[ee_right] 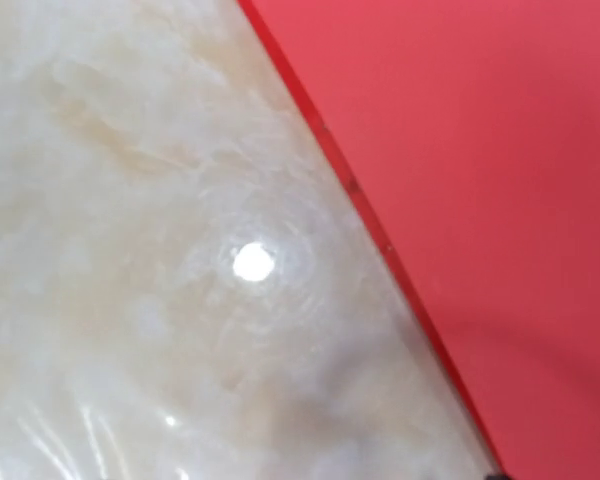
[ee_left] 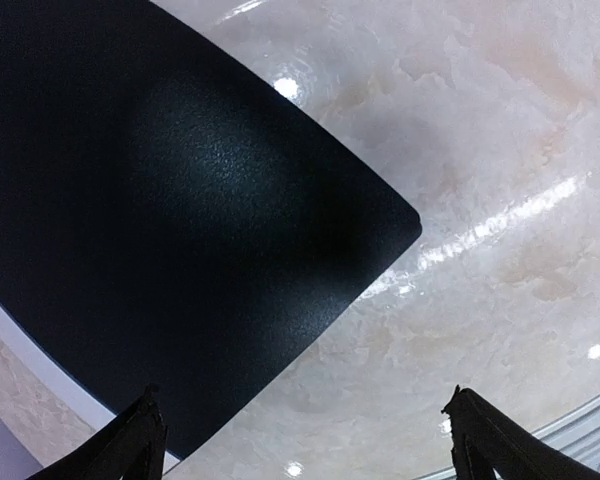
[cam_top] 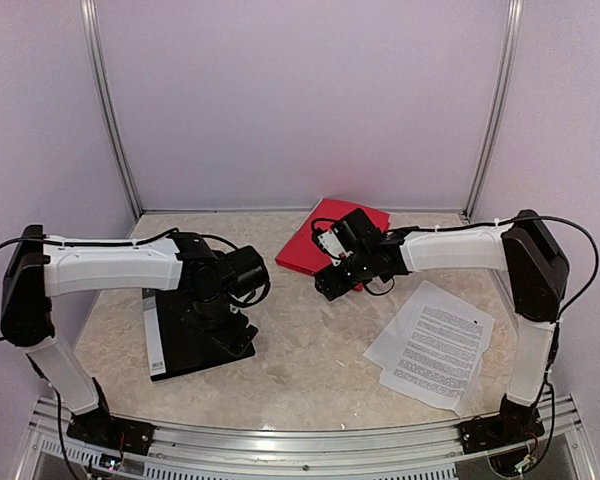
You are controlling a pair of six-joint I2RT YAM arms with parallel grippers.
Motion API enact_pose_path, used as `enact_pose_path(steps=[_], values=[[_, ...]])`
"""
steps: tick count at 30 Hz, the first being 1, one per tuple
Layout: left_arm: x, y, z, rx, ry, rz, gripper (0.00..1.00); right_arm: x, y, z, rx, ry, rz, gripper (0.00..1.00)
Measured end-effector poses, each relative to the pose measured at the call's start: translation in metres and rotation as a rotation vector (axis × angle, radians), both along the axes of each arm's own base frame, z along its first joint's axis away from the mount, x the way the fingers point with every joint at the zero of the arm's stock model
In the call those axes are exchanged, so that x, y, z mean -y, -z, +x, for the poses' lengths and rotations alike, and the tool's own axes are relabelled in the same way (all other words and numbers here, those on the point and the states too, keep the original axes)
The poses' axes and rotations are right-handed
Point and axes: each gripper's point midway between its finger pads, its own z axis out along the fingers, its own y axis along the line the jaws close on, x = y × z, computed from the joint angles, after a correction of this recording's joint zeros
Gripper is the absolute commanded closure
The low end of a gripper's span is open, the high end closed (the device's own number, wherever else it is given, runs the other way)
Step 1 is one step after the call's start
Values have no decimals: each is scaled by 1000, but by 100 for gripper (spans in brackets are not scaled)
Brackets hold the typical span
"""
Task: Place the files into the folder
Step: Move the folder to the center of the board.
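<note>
The files (cam_top: 435,345), several white sheets printed with black text, lie fanned on the table at the right, and neither gripper touches them. A red folder (cam_top: 302,250) lies shut at the back centre. My right gripper (cam_top: 327,285) hovers over its near left edge. In the right wrist view the red folder (ee_right: 480,150) fills the right side and no fingers show clearly. A black folder (cam_top: 195,340) with a white strip along its left edge lies at the left. My left gripper (ee_left: 305,445) hangs open above the corner of the black folder (ee_left: 160,220), holding nothing.
The marble table (cam_top: 310,360) is walled in by lilac panels with metal posts (cam_top: 110,110) at the back corners. An aluminium rail (cam_top: 300,440) runs along the near edge between the arm bases.
</note>
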Motion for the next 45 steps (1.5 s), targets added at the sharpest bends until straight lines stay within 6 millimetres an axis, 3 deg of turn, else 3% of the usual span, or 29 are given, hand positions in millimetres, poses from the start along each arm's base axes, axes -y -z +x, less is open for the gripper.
enact_pose_path(steps=[3, 7, 11, 14, 19, 33, 45], values=[[1, 30, -3, -39, 87, 153, 5, 1, -2, -4, -2, 2, 23, 23], [-22, 66, -24, -147, 179, 335, 9, 4, 12, -11, -28, 0, 24, 23], [-33, 63, -29, -159, 210, 354, 13, 7, 21, -17, -53, -1, 23, 23], [-31, 56, -32, -154, 225, 320, 20, 4, 20, -17, -53, -6, 36, 23], [-28, 43, -32, -139, 237, 270, 22, 1, 18, -17, -53, -14, 53, 23], [-52, 58, -12, -162, 245, 398, 37, -3, 18, -21, -62, -18, 66, 23], [-60, 62, -6, -158, 265, 442, 38, -6, 18, -23, -71, -16, 76, 23]])
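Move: The black folder's middle lies about 12 cm ahead of my open left hand, 7 cm to its left and some 8 cm below; its near edge runs almost under the fingers. The red folder stands well off, roughly 40 cm ahead and 24 cm to the right of this hand. From my right hand, the black folder's middle is about 30 cm left, 5 cm back and 8 cm lower. I drop my left hand about 6 cm to the black folder's near edge, drifting a little back and left, and tilt it some 25 degrees so the fingertips swing left. I lift slightly, sink again and slide left and forward along the edge, narrowing the fingers to about two thirds open, one fingertip coming against the edge. My right hand eases 2 cm back and down, away from the red folder. ##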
